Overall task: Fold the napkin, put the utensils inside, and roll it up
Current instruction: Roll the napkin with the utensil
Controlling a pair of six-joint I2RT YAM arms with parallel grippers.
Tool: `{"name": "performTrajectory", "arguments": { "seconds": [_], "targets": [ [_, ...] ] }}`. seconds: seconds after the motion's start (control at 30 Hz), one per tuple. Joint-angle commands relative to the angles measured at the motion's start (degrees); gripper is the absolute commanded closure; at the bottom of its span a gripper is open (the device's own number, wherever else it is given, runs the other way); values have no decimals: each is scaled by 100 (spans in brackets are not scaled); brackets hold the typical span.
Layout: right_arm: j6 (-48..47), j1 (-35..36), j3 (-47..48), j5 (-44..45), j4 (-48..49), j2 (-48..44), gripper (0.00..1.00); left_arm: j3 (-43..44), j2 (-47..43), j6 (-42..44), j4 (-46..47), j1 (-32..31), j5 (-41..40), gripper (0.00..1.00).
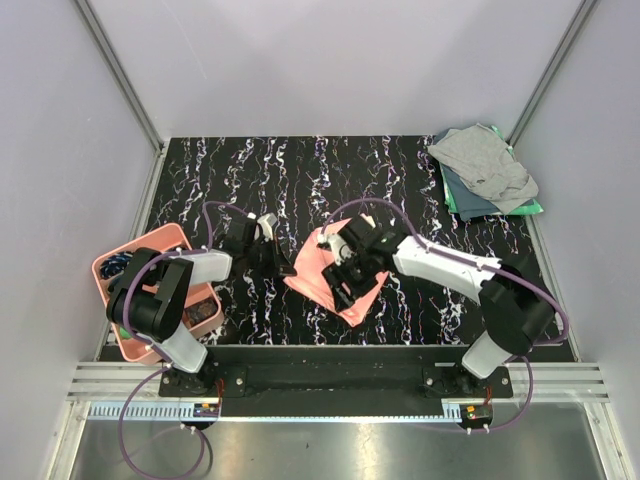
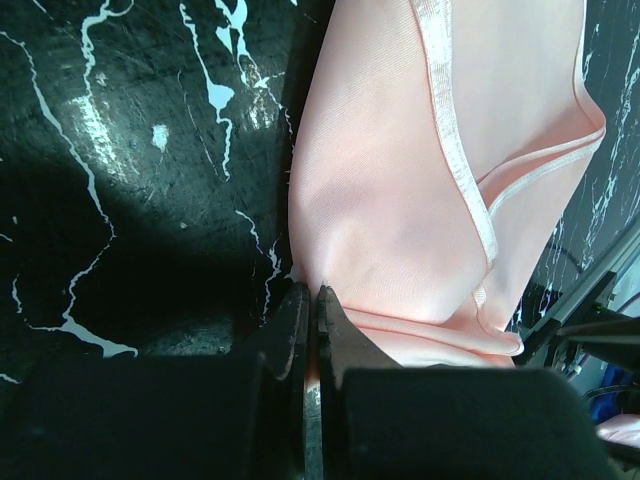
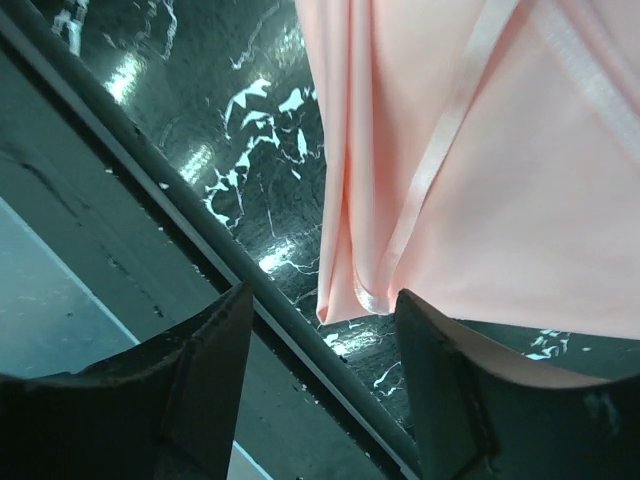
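The salmon-pink napkin (image 1: 335, 278) lies bunched in folds near the middle of the black marbled table. My left gripper (image 1: 284, 266) is at its left edge, jaws shut on the cloth; in the left wrist view the napkin (image 2: 400, 180) runs up from the closed tips of the left gripper (image 2: 312, 296). My right gripper (image 1: 347, 268) hovers over the napkin's near edge, open. In the right wrist view the right gripper (image 3: 320, 300) holds nothing, and a folded corner of the napkin (image 3: 500, 180) lies just beyond the fingers. The utensils are out of view.
A pink bin (image 1: 108, 272) stands at the left edge, partly hidden by my left arm. Grey cloth (image 1: 485, 165) lies on green cloth (image 1: 525, 208) at the back right. The table's front rail (image 3: 150, 200) runs close to the napkin's near corner.
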Motion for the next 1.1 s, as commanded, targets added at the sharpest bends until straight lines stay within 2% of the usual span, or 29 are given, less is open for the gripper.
{"name": "performTrajectory", "arguments": {
  "seconds": [0.0, 0.2, 0.43, 0.7, 0.83, 1.07],
  "targets": [
    [493, 522, -126, 1363, 47, -91, 32, 242, -159, 82, -275, 27, -167, 100],
    [475, 928, -82, 1979, 109, 216, 30, 269, -141, 73, -337, 27, -194, 100],
    [300, 1016, -12, 1822, 47, 621, 33, 313, -150, 73, -372, 36, -211, 100],
    [194, 1016, 243, 1339, -286, 999, 70, 383, -238, 90, -521, 53, -237, 100],
    [71, 823, 226, 402, -261, 956, 79, 418, -290, 134, -688, 71, -273, 100],
    [-149, -47, -11, -1112, -32, 858, 85, 418, -255, 178, -794, 71, -361, 100]
  ]
}}
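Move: The near end of the napkin's rolled edge lies about 6 cm below the right hand, some 3 cm back and roughly 1 cm to its right. The table's near edge runs about 10 cm back, and the napkin's left end, already pinched by the left hand, is about 11 cm left and 5 cm farther out. From the left hand, that near end is some 10 cm back and 12 cm right, about 1 cm lower. Down about 6 cm and back some 3 cm towards the napkin's near end goes the open right hand, its fingers tipping about 15 degrees steeper, then partly back. Low over the table the fingers close and pinch the rolled edge, then ease up about 1 cm. The left hand keeps its pinch on the left end, drifting about 1 cm left. ##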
